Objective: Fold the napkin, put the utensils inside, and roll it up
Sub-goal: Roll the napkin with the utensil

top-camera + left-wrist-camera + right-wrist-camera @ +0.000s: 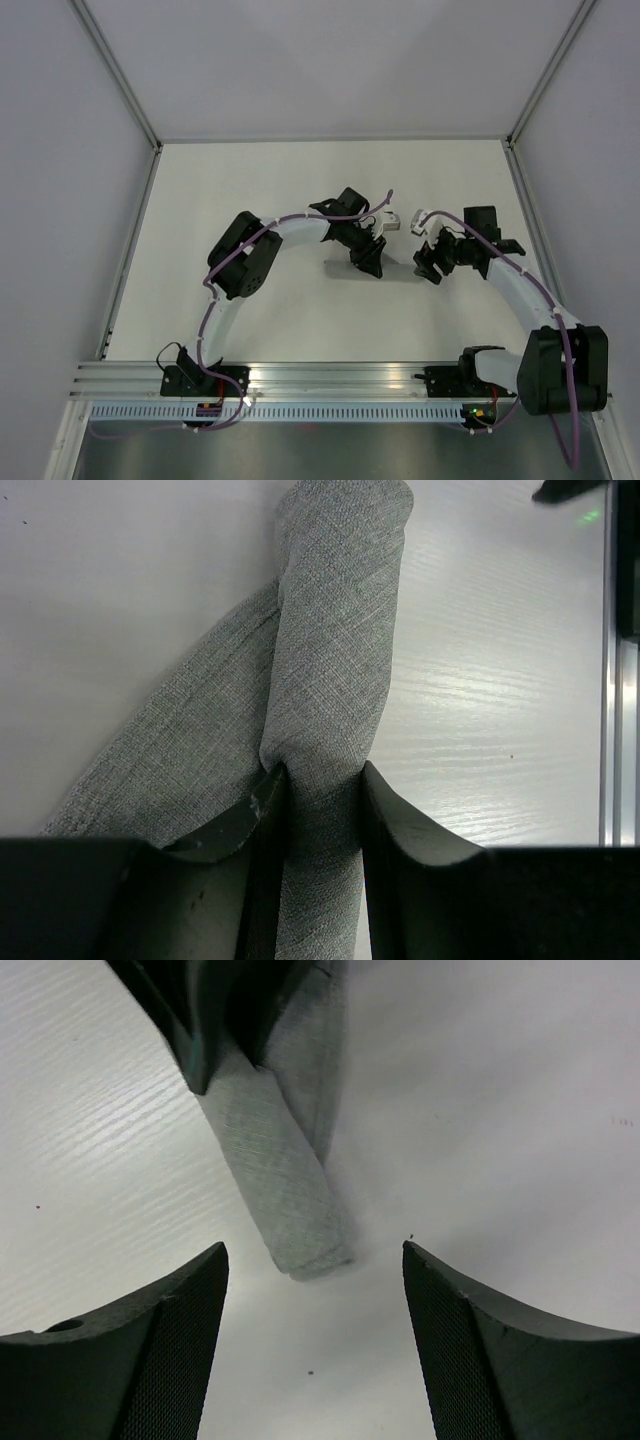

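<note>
The grey napkin (pixel 335 630) is rolled into a tight tube lying on the white table, with a loose flap (pixel 170 750) spreading out behind it. My left gripper (pixel 322 770) is shut on the roll, one finger on each side. In the right wrist view the roll's free end (pixel 285 1200) lies just ahead of my right gripper (pixel 315 1248), which is open and empty, its jaws wide apart and not touching the cloth. In the top view the left gripper (pixel 368 258) and right gripper (pixel 430 266) face each other at mid-table. The utensils are not visible.
An aluminium rail (pixel 330 380) carries both arm bases along the near edge and also shows in the left wrist view (pixel 615 730). Grey enclosure walls (pixel 60 200) bound the table (pixel 250 190) on the left, right and back.
</note>
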Robot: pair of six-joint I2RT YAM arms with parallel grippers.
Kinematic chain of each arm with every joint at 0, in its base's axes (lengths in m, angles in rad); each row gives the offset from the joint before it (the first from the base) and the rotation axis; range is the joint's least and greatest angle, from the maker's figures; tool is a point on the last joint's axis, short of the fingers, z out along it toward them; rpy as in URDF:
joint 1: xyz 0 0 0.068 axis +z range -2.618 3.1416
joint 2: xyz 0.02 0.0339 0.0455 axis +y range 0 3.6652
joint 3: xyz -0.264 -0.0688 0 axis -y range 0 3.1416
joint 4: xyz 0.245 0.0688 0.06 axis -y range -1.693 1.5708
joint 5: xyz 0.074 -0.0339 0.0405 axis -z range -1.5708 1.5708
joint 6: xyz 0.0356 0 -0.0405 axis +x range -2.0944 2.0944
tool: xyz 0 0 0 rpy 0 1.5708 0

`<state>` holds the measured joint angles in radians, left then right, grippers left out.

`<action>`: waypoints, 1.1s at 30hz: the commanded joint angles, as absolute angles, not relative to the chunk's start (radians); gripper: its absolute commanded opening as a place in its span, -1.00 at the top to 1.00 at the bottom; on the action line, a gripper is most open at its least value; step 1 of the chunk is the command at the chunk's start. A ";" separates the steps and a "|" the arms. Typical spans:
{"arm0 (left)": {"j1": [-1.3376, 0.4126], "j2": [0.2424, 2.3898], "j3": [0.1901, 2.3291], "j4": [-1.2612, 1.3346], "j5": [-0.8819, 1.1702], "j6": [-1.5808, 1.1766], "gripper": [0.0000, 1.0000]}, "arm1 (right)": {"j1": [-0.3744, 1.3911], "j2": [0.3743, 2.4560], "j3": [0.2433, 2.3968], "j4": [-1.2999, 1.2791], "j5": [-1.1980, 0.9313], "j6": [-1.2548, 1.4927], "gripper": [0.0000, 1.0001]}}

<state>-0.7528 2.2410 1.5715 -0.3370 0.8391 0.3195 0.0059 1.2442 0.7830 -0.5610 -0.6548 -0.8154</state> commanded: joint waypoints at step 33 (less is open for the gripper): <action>-0.744 2.367 1.695 -0.581 0.910 0.216 0.19 | 0.546 1.313 0.502 0.003 -0.126 -0.853 0.37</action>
<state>-0.7300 2.3386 1.7107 -0.4915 0.9512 0.2352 0.5446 1.2976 0.4793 -0.0044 -0.1486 -0.8612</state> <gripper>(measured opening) 0.402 0.352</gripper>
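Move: My left hand already pinches the rolled napkin near its middle, with the roll at its fingertips. The loose flap lies about 5 cm ahead of that hand and 1 cm lower. For my right hand, the free part of the roll is some 7 cm to the left, 1 cm back and 7 cm below. The roll's right end is about 4 cm left and 7 cm below; the left hand's grip is about 11 cm left and 7 cm below. I swing my open right hand left and down to the free part of the roll, about 7 cm each way, dipping back 3 cm before easing forward again. It turns counter-clockwise and steepens, some 30 degrees in all, then closes around the roll right beside my left fingers. My left hand keeps its pinch in place, rolling about 10 degrees with its top going forward. ##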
